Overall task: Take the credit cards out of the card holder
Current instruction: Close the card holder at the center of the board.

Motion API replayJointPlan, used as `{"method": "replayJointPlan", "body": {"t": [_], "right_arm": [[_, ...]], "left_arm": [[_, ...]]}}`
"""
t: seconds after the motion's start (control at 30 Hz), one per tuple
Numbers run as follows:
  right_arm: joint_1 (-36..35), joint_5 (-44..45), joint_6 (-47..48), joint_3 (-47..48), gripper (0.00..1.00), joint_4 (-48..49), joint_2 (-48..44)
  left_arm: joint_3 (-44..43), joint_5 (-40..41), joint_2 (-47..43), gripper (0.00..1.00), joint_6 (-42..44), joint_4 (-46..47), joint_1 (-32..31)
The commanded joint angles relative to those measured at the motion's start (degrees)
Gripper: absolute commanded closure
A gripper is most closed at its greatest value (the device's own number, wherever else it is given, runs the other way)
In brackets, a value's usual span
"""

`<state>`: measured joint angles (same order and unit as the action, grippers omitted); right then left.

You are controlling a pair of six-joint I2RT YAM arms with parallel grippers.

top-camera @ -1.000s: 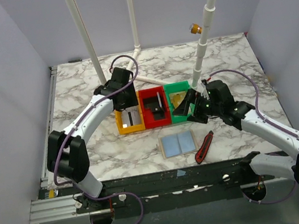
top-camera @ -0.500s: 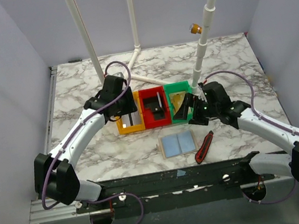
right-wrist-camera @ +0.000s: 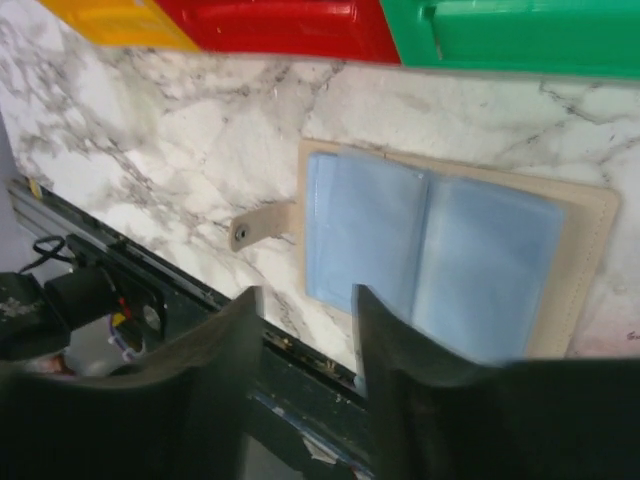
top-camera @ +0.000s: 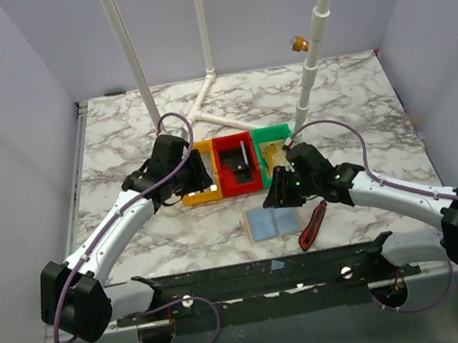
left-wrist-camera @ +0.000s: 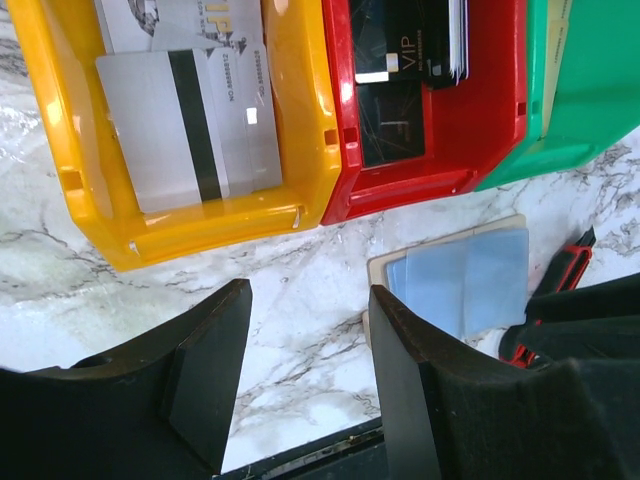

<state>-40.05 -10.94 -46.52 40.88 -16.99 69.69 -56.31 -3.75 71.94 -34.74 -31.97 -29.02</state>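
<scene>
The card holder point(top-camera: 272, 220) lies open on the marble, tan border around blue-grey pockets point(right-wrist-camera: 440, 255), also seen in the left wrist view point(left-wrist-camera: 460, 280). Silver credit cards point(left-wrist-camera: 190, 130) with a black stripe lie in the yellow bin point(left-wrist-camera: 290, 150), and dark cards point(left-wrist-camera: 395, 120) lie in the red bin point(left-wrist-camera: 480, 120). My left gripper point(left-wrist-camera: 305, 370) hovers open over bare marble in front of the yellow bin point(top-camera: 201, 197). My right gripper point(top-camera: 279, 195) hangs just above the holder's far edge, its jaws apart with nothing between them point(right-wrist-camera: 310, 350).
A green bin point(top-camera: 272, 135) stands to the right of the red bin point(top-camera: 241, 190). A red-and-black tool point(top-camera: 313, 225) lies to the right of the holder. White poles point(top-camera: 317, 42) rise at the back. The black front rail point(top-camera: 263, 271) runs just below the holder.
My left arm has pulled back from the yellow bin toward the near left. My right gripper has come down from the green bin to the holder, and its jaws have narrowed.
</scene>
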Motion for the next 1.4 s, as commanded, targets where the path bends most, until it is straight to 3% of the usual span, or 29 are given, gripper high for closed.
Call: {"method": "replayJointPlan", "body": {"t": [0.0, 0.1, 0.17, 0.5, 1.0, 1.37], "right_arm": [[-3.18, 3.2, -1.19, 0.85, 0.69, 0.39, 2.82], [-5.27, 3.51, -1.53, 1.59, 0.92, 1.38, 5.19], [-6.91, 3.93, -1.62, 2.19, 0.99, 1.99, 6.89], [-13.48, 5.56, -1.52, 5.58, 0.99, 4.51, 17.06], [-14.44, 9.92, -1.01, 5.19, 0.99, 4.15, 21.89], [-14.44, 18.03, -2.01, 4.63, 0.99, -1.04, 20.13]], "left_arm": [[3.03, -2.67, -2.76, 0.48, -1.41, 2.14, -0.91], [4.94, -3.05, -3.58, 0.48, -2.14, 2.89, -1.45], [6.12, -3.33, -4.14, 0.48, -2.65, 3.43, -1.74], [9.41, -3.8, -5.3, 0.49, -4.27, 4.64, -4.47], [9.53, -6.02, -3.71, 0.5, -5.67, 6.44, -7.4], [10.85, -8.99, 0.56, 0.73, -7.71, 10.67, -10.77]]}}
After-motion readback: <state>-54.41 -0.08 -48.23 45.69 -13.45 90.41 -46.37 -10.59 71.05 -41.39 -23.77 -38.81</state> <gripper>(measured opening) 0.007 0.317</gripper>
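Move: From the right gripper the open card holder's middle lies some 2 cm back, level left-right and about 8 cm down, with the utility knife about 11 cm to the gripper's right and 6 cm back. The green bin is about 17 cm ahead and 4 cm right. From the left gripper the holder is some 19 cm right, 10 cm back and 13 cm down; the red bin is about 9 cm ahead and 10 cm right. Shut the half-open right gripper while lowering it about 8 cm onto the left pocket of the card holder, just inside its left edge: go down, left and back, then finish the descent easing slightly right and forward. Bring the left gripper some 6 cm back, 5 cm right and a little down, away from the bins towards the holder, partly closing its fingers near the end. ##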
